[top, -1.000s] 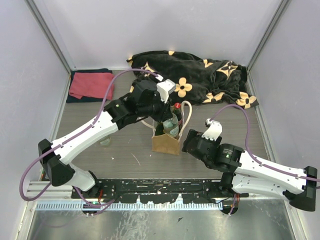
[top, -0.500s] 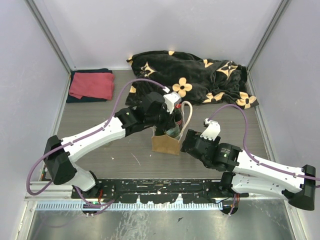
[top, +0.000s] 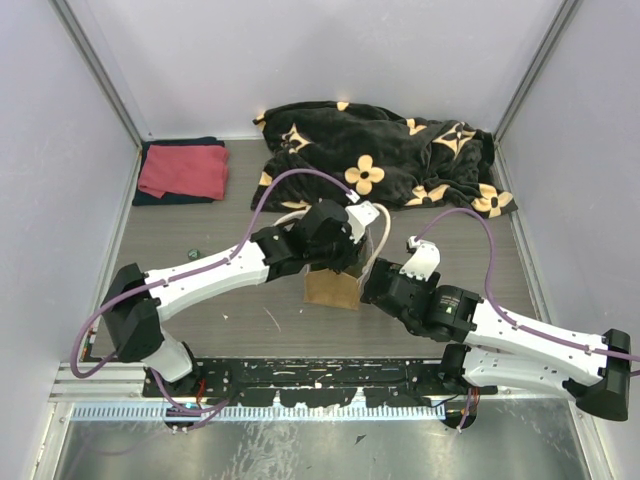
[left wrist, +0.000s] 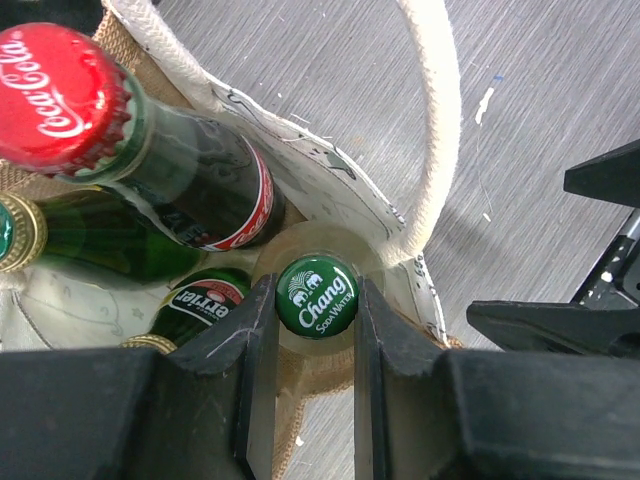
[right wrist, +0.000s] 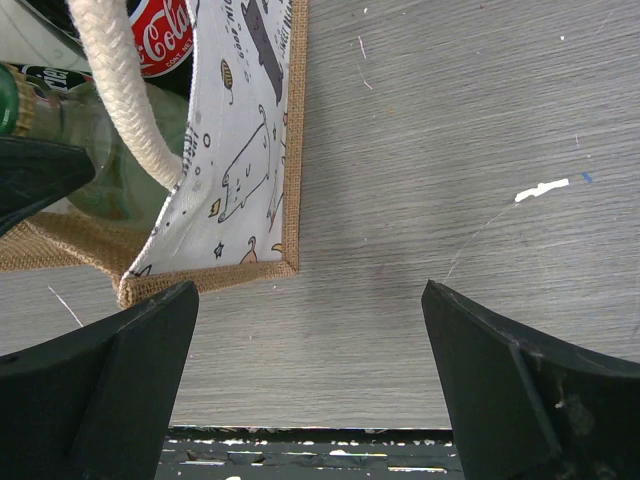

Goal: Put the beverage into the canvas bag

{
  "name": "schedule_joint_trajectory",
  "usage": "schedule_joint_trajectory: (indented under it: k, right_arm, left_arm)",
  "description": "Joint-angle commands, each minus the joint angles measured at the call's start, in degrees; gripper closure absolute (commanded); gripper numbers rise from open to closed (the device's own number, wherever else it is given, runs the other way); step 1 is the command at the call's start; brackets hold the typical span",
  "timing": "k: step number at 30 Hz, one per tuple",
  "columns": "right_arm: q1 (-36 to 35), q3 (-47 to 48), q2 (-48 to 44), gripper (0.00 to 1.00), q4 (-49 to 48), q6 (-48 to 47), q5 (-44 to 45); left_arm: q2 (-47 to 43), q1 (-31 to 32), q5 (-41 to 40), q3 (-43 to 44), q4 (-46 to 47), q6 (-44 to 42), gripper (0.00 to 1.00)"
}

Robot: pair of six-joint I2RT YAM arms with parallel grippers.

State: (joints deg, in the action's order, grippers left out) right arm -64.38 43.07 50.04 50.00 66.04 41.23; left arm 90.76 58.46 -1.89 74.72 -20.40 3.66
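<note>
The beverage [left wrist: 316, 296], a clear bottle with a green Chang soda water cap, is pinched at the neck by my left gripper [left wrist: 316, 300], which is shut on it. The bottle stands inside the near right corner of the canvas bag [left wrist: 330, 180], a tan tote with white rope handles. A Coca-Cola bottle [left wrist: 200, 180] and green bottles [left wrist: 110, 250] are also in the bag. From above, the left gripper [top: 345, 250] covers the bag's mouth [top: 332, 288]. My right gripper [right wrist: 310, 330] is open over bare table, just right of the bag's printed side [right wrist: 240, 170].
A black blanket with yellow flowers [top: 385, 150] lies at the back. A folded red cloth [top: 183, 170] sits at the back left. A small dark object [top: 196, 251] lies behind the left arm. The black base rail [top: 320, 380] runs along the near edge.
My left arm has moved down, lowering the bottle into the bag. The right arm has barely shifted.
</note>
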Motion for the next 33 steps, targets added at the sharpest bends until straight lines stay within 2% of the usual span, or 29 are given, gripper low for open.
schedule_joint_trajectory:
  k: [1, 17, 22, 25, 30, 33]
  right_arm:
    - [0.3, 0.24, -0.37, 0.0, -1.75, -0.21, 0.48]
    - [0.83, -1.08, -0.71, 0.0, -2.4, -0.29, -0.16]
    - [0.93, -1.15, -0.21, 0.0, -2.9, -0.55, -0.45]
    - [1.01, -1.15, 0.12, 0.0, -3.06, -0.56, -0.62]
    - [1.06, -1.21, 0.48, 0.0, -3.46, -0.65, -0.98]
    - [1.1, -1.23, 0.73, 0.0, -3.71, -0.65, -1.14]
  left_arm:
    - [0.14, 0.74, -3.92, -0.24, 9.4, -3.81, 1.0]
    - [2.23, 0.96, -5.92, -4.66, 13.2, -5.25, 1.0]
    - [1.69, 1.01, -6.26, -4.48, 12.78, -4.63, 0.68]
    - [1.08, 1.0, -6.39, -4.18, 12.01, -4.31, 0.55]
    - [-0.54, 0.89, -7.07, -4.23, 10.97, -4.16, 0.34]
    - [-1.34, 0.91, -6.55, -3.97, 10.38, -4.35, 0.3]
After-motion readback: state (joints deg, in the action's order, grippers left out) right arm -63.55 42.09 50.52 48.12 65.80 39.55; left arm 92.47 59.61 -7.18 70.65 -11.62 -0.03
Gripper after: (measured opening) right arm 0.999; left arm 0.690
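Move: The clear Chang bottle hangs from the left hand, held by its cap end, its middle about 9 cm below. The near right corner of the canvas bag, where it is going, is some 17 cm below the hand and about 1 cm forward and right. The Coke bottle stands about 8 cm ahead, level sideways; the nearer green bottle about 4 cm ahead and 5 cm left. From the right hand that corner is about 6 cm ahead, 7 cm left and 13 cm below. The clear bottle, still pinched at its cap end, is lowered about 2.5 cm by the left hand into the bag's near right corner, easing about 1 cm right. The hand pauses at that depth, then its fingers open well clear of the cap while it starts to back off, some 1 cm up and forward. ##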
